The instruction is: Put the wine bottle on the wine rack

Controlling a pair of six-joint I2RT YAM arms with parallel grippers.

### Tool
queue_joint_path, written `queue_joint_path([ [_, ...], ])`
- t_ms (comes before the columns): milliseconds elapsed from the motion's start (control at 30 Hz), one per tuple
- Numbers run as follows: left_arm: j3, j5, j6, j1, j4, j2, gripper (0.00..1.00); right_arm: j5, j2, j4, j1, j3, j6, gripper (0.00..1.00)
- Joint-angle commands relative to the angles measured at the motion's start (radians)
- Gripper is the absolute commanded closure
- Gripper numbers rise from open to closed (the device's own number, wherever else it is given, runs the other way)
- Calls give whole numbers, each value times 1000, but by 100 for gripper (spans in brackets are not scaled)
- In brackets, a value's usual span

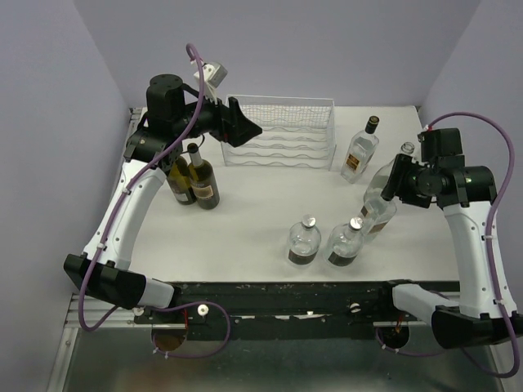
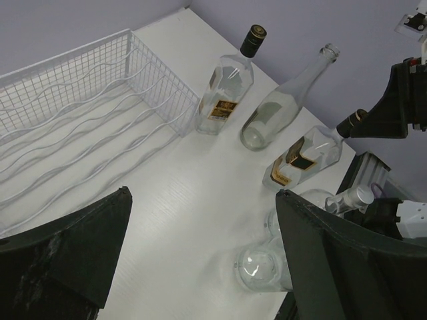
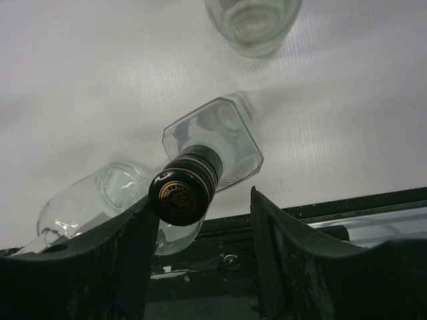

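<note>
The white wire wine rack (image 1: 282, 131) stands at the back centre, its wavy shelves (image 2: 80, 113) bare. Two dark wine bottles (image 1: 203, 175) stand upright left of it, under my left arm. My left gripper (image 1: 249, 126) (image 2: 201, 193) hovers open by the rack's left end and holds nothing. My right gripper (image 1: 391, 189) (image 3: 200, 200) is at the black cap (image 3: 183, 193) of a clear square bottle (image 1: 378, 216) (image 2: 303, 157). The cap touches the left finger (image 3: 133, 233), and a gap shows at the right finger (image 3: 270, 227). A tall clear open-necked bottle (image 1: 384, 173) (image 2: 277, 110) stands just beside it.
A flat clear bottle with a black cap (image 1: 359, 151) (image 2: 223, 87) stands right of the rack. Two round clear bottles (image 1: 302, 242) (image 1: 346, 242) stand near the table's front edge. The black front rail (image 1: 286, 296) runs between the arm bases.
</note>
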Motion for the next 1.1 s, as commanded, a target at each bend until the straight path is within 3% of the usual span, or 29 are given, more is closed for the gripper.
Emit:
queue_joint_path([
  [0, -5, -28, 18, -5, -7, -28, 1, 56, 31, 57, 40, -22, -9, 37],
  [167, -3, -45, 35, -5, -29, -29, 1, 85, 61, 91, 82, -27, -9, 38],
  [400, -12, -65, 50, -5, -16, -40, 1, 219, 113, 50, 135, -13, -23, 58],
  [533, -20, -50, 29, -5, 10, -48, 1, 248, 142, 10, 149, 43, -34, 99],
  [700, -14, 31, -3, -6, 43, -46, 1, 215, 172, -4, 171, 149, -35, 99],
  [1067, -35, 120, 29, -57, 57, -20, 1, -100, 245, 92, 172, 478, 90, 99],
])
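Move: The clear black-capped wine bottle stands with its neck just beyond the right fingers; its middle lies about 3 cm ahead, 1 cm left and 12 cm below. From the right hand, the uncapped bottle is some 14 cm ahead and 2 cm right, the far black-capped bottle about 22 cm ahead and 7 cm left, the nearest jug 5 cm back and 10 cm left. For the left hand, the wine bottle is about 36 cm right, 8 cm back and well below. Ease the right gripper about 3 cm forward and 2 cm down over the black neck of the wine bottle, rolling its left side some 10 degrees down as the fingers close and pinch the neck. Keep that grip and lift about 8 cm, carrying on forward and to the left towards the rack while the roll mostly comes back out. ##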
